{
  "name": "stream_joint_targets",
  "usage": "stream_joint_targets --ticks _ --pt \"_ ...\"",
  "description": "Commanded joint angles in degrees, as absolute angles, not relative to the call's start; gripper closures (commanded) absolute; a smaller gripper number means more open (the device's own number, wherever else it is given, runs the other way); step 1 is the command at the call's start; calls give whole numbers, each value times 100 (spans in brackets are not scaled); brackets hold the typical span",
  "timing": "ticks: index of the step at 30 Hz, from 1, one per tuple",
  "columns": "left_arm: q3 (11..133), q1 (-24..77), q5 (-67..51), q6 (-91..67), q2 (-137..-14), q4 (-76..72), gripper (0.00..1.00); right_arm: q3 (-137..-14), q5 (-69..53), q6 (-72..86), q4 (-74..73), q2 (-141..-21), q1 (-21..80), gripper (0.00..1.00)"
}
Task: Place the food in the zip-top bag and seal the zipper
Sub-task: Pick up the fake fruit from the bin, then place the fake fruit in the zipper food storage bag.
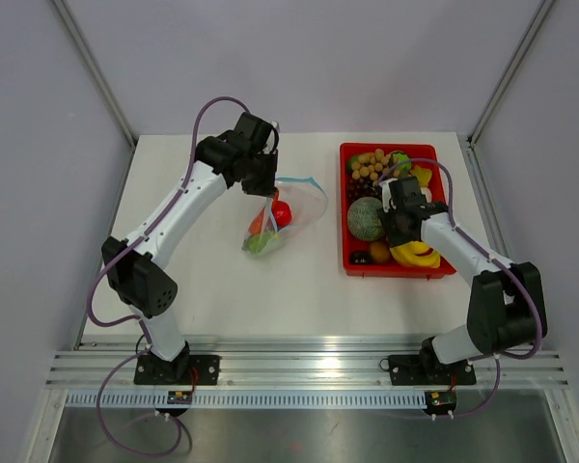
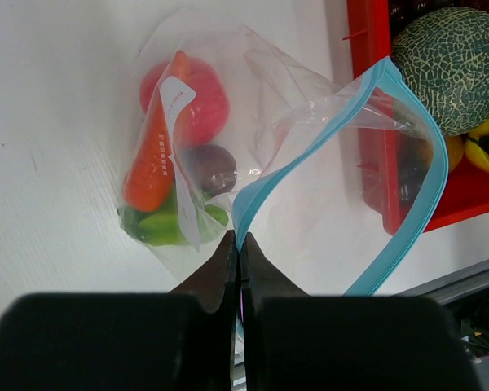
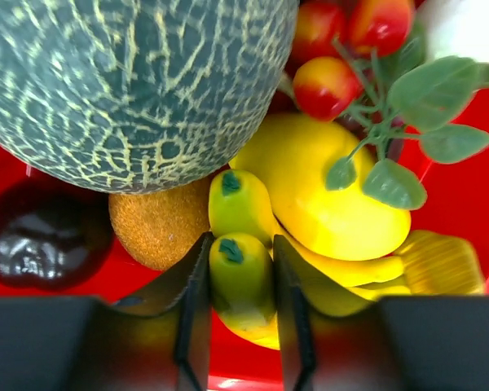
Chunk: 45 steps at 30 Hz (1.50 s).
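The clear zip-top bag (image 1: 288, 214) lies mid-table with its mouth held open. Its teal zipper (image 2: 407, 155) loops wide in the left wrist view. Inside the bag are an orange-red carrot (image 2: 151, 159), a red round fruit (image 2: 197, 102), a dark fruit and greens. My left gripper (image 2: 239, 244) is shut on the zipper edge of the bag. My right gripper (image 3: 238, 265) is in the red tray (image 1: 350, 258), shut on one yellow banana (image 3: 240, 281) of a bunch. The green melon (image 3: 130, 81) and a brown kiwi (image 3: 159, 224) lie beside it.
The red tray also holds brown nuts (image 1: 369, 164), a yellow fruit (image 3: 326, 195), red-yellow cherries (image 3: 330, 81) with green leaves, and a dark fruit (image 3: 41, 244). White walls stand on three sides and a metal rail (image 1: 299, 367) runs along the near edge.
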<state>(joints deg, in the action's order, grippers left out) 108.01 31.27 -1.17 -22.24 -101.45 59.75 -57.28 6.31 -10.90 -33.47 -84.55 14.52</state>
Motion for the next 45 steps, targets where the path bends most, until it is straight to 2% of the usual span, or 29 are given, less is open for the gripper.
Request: stream_joint_targets --ticks 1,4,5,7,8,17,21,26,29,32,33,35,39,45 --pt "10740 3146 -185 -2153 -9976 5722 100 -5906 598 -940 -3647 -8192 1441 71" --pt "10731 3146 -228 -2162 -9984 5704 100 -6134 536 -984 -3831 -7981 1450 78" --pt "10731 3146 -237 -2171 -10002 5695 100 -6265 545 -984 -3884 -7876 1441 86" --pt "10740 3155 -246 -2162 -9993 5695 100 -6372 580 -984 -3955 -7770 1441 93" --pt "10732 3155 -237 -2171 -9993 5695 100 -6468 580 -976 -3972 -7656 1441 99" --pt "10767 3155 -228 -2171 -10028 5687 100 -7092 729 -598 -4069 -6935 1441 100" --pt "10784 3155 -237 -2171 -10063 5687 100 -7628 817 174 -4315 -6926 1441 100" --pt "10828 3155 -246 -2153 -10099 5695 100 -8244 -306 1384 -4123 -6777 1441 100" --pt "10872 3155 -255 -2118 -10125 5739 100 -8183 -1070 2456 -3368 -6522 1441 100" --pt "10907 3146 -351 -2109 -10142 5748 100 -7718 -2081 3539 -2008 -6294 1459 100" --pt "10916 3146 -378 -2109 -10134 5757 100 -7351 -2457 3864 -1099 -6241 1450 100" --pt "10916 3146 -430 -2118 -10125 5748 100 -7024 -2619 4717 246 -6144 1468 100" --pt "10898 3146 -501 -2118 -10125 5739 100 -6373 -2426 5702 1954 -6222 1643 100" --pt "10881 3155 -589 -2118 -10107 5757 100 -6373 -2434 6432 2978 -6907 2197 100"
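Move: The bananas' near tips are already between the right fingers; the zip-top bag's mouth, where they are headed, lies about 23 cm to that hand's left, 3 cm farther out and some 11 cm higher. Roughly level with the right hand in height, the melon sits 6 cm ahead and 7 cm left, the orange 4 cm straight left, the mango 3 cm ahead and 3 cm right. From the left hand, the mouth is 7 cm right, 1 cm back and 4 cm lower. The bananas, still pinched by their tips, go up out of the bin with the right hand, almost straight at first, then leftwards as well, over towards the bag's mouth: about 34 cm up and 17 cm left. Partway up the wrist starts rolling, nearly 90 degrees in all, left side rising, until the fingers point forward-left and about level. The left fingers keep the zipper edge pinched almost in place. ##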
